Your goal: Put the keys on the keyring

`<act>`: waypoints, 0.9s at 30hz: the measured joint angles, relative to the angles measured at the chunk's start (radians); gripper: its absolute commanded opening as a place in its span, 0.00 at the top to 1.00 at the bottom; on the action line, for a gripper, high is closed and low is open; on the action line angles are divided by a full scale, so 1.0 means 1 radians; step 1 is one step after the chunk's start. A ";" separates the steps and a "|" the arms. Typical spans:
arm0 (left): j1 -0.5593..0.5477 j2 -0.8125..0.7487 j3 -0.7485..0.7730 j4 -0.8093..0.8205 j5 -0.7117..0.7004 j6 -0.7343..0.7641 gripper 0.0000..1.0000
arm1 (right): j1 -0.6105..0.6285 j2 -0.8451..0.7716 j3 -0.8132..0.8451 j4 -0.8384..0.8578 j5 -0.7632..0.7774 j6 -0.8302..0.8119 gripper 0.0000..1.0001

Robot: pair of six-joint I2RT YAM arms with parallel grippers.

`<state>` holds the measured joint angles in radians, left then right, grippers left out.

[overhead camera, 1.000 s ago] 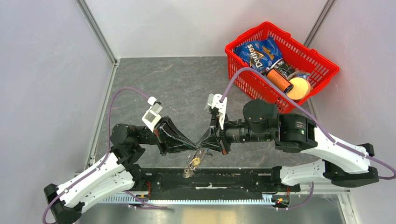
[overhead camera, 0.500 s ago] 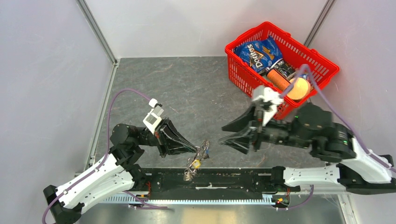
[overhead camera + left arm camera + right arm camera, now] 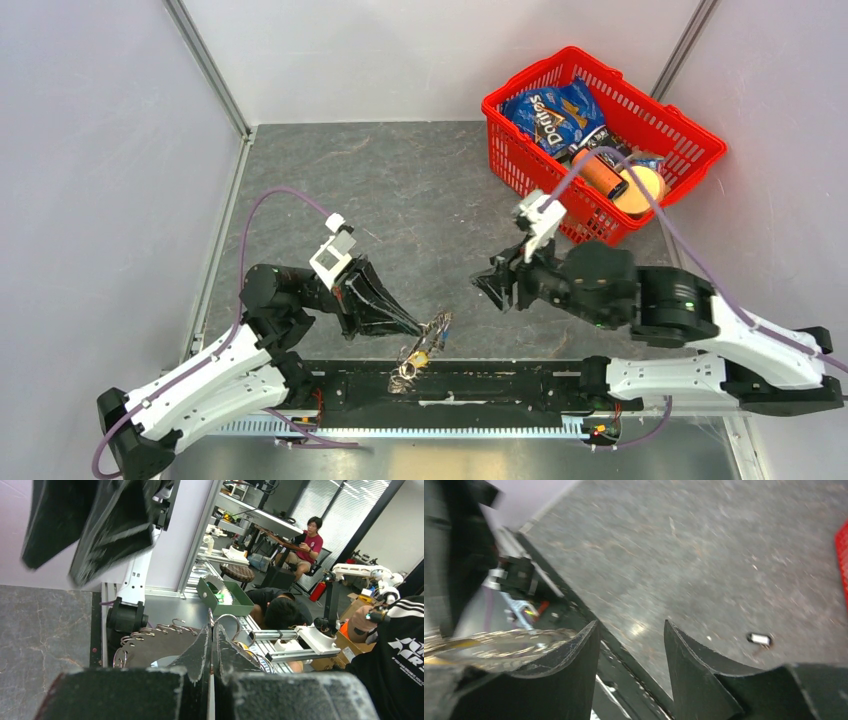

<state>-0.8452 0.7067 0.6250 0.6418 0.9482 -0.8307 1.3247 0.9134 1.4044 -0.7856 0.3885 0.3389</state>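
My left gripper (image 3: 412, 325) is shut on the keyring (image 3: 434, 328), a bunch of silver metal held high above the table. A key with a yellow-gold head (image 3: 422, 351) and a small wire ring (image 3: 403, 372) dangle below it. In the left wrist view the fingers (image 3: 200, 647) are pressed together on a wire loop (image 3: 231, 622), with the grey toothed keyring (image 3: 150, 647) behind them. My right gripper (image 3: 493, 284) stands open and empty to the right, apart from the bunch. In the right wrist view the right gripper (image 3: 630, 627) is empty, the keyring (image 3: 499, 647) a blur at left.
A red basket (image 3: 535, 175) with a chip bag, cans and a round yellow item stands at the back right. A black rail (image 3: 500, 385) runs along the near edge under the dangling keys. A small white object (image 3: 759, 639) lies on the grey tabletop.
The right gripper was shut at the keyring beside the left one; it has opened and drawn back to the right. The left gripper still holds the bunch, which has sagged slightly.
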 measured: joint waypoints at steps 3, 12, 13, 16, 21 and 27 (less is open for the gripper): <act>-0.004 0.000 0.000 0.007 0.009 -0.005 0.98 | -0.005 0.041 -0.051 -0.044 0.072 0.033 0.42; -0.006 -0.038 0.024 -0.051 0.050 -0.004 0.98 | -0.218 0.131 -0.294 -0.092 0.076 0.207 0.42; -0.006 -0.049 0.030 -0.066 0.051 -0.001 0.98 | -0.261 0.138 -0.327 -0.089 0.063 0.225 0.42; -0.006 -0.075 0.040 -0.092 0.057 0.006 0.98 | -0.356 0.163 -0.404 -0.080 0.034 0.264 0.42; -0.006 -0.118 0.044 -0.133 0.060 0.016 0.98 | -0.469 0.250 -0.468 -0.038 0.010 0.303 0.41; -0.006 -0.154 0.044 -0.193 0.059 0.038 0.98 | -0.590 0.380 -0.492 0.030 0.009 0.359 0.41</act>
<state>-0.8516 0.5526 0.6693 0.4488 1.0069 -0.7925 0.7345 1.2938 0.9123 -0.7559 0.3973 0.6975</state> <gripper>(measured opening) 0.030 0.592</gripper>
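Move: The black-tagged key I'm going for lies on the table about 18 cm ahead of my right hand, 10 cm to its right and 38 cm below. The red basket's middle is roughly 22 cm farther right and 23 cm farther out than that key; the keyring hangs some 7 cm to my right hand's left and 11 cm back, near its height. From my left hand, the key is about 27 cm ahead, 17 cm right and 38 cm down. I swoop my empty right hand down nearly 30 cm, also forward and to the right, towards the tagged key. As it sinks I swing the fingers clockwise from pointing left to pointing steeply down and forward, still open and touching nothing. My left hand keeps the keyring pinched at its fingertips and draws it about 4 cm back and to the left. ##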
